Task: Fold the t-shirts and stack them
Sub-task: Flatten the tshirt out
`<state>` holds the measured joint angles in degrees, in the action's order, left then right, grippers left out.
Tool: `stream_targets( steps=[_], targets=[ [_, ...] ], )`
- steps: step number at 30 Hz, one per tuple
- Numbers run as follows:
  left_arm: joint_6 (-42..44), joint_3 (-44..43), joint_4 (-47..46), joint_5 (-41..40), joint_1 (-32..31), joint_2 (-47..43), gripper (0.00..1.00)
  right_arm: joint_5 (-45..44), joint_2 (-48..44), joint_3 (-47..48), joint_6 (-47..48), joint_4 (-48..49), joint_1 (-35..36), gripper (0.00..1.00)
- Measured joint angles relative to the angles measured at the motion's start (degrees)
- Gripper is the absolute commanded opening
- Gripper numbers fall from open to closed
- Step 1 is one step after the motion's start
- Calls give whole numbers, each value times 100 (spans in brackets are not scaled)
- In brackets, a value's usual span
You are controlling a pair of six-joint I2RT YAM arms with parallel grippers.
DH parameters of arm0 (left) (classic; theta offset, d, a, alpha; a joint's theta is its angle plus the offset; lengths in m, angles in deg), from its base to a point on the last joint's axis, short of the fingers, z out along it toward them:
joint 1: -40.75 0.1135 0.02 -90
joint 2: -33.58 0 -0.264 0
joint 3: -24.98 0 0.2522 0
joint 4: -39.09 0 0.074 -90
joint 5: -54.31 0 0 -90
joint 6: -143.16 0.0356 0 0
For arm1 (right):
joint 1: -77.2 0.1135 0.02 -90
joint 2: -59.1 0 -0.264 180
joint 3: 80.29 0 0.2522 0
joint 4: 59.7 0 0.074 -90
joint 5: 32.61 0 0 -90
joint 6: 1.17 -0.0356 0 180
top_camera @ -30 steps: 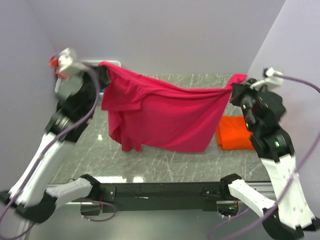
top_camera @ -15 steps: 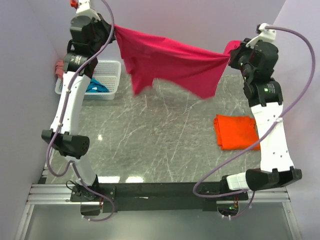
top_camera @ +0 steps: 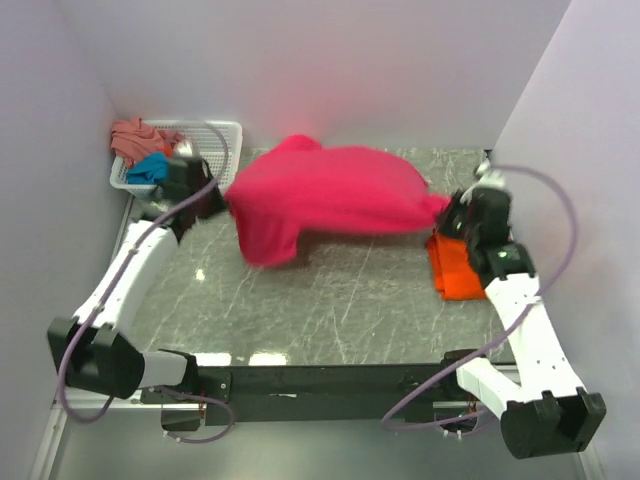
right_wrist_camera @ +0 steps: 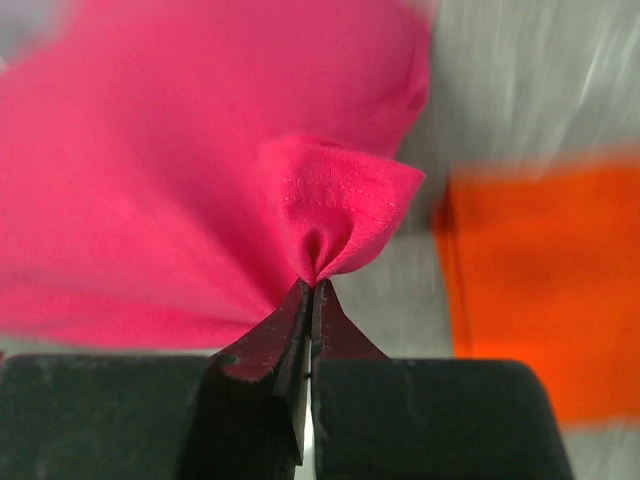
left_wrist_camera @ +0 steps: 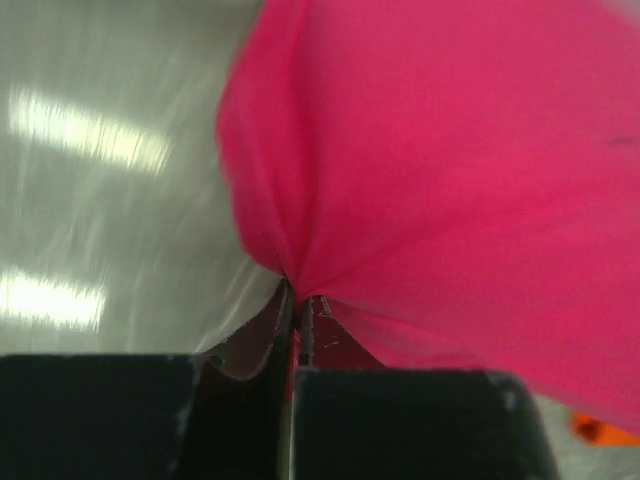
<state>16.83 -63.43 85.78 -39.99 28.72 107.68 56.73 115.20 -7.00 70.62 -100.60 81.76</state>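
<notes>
The magenta-red t-shirt [top_camera: 325, 195] billows in the air over the middle of the table, stretched between both grippers. My left gripper [top_camera: 222, 200] is shut on its left edge, seen close in the left wrist view [left_wrist_camera: 296, 292] with the cloth [left_wrist_camera: 450, 180] bunched at the tips. My right gripper [top_camera: 446, 212] is shut on its right corner [right_wrist_camera: 330, 210], pinched at the tips [right_wrist_camera: 311, 290]. The folded orange t-shirt [top_camera: 462, 270] lies flat at the right, also in the right wrist view [right_wrist_camera: 540, 290]. The teal [top_camera: 150, 168] and salmon-pink [top_camera: 135, 135] t-shirts lie in the basket.
The white mesh basket [top_camera: 222, 135] stands at the back left corner against the wall. Grey marble table [top_camera: 330, 300] lies below the shirt. Walls close in on the left, back and right.
Both arms have swung down from high near the back wall to low over the table. The magenta-red shirt came down with them and now billows out.
</notes>
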Motion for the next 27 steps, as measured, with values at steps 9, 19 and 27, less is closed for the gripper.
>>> stream_targets(
  steps=[9, 19, 27],
  targets=[
    [-852, 2452, 1239, -63, 2, -146, 99, 339, 295, -1939, -509, -861, 0, 77],
    [-999, 2573, 1003, 136, 2, -796, 99, 754, 9, -1926, -479, -542, 0, 87],
    [-984, 1882, 94, 496, 2, 612, 99, 855, 841, -1349, -476, -136, 118, 87]
  ],
)
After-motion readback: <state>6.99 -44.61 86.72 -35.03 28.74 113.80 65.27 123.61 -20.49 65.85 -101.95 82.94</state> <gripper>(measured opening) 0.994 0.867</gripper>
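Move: The pink t-shirt hangs in the air between the shut grippers, its middle about 19 cm right of the left hand, 2 cm ahead and 10 cm below, and some 22 cm left of the right hand and 6 cm ahead. The bare marble it goes to centres about 20 cm right, 5 cm back and 22 cm below the left hand. The basket is 14 cm left and 14 cm ahead of the left hand; the orange stack is 11 cm right and 6 cm back from the right hand. The pink t-shirt, still pinched at both ends, is swung quickly down and back onto the marble: both hands drop about 18 cm while drawing back, the left more than the right, fingers tipping some 30 degrees further down. Both grippers open wide and let go low down, lift slightly, then ease forward a few centimetres over the shirt's ends, staying open. ##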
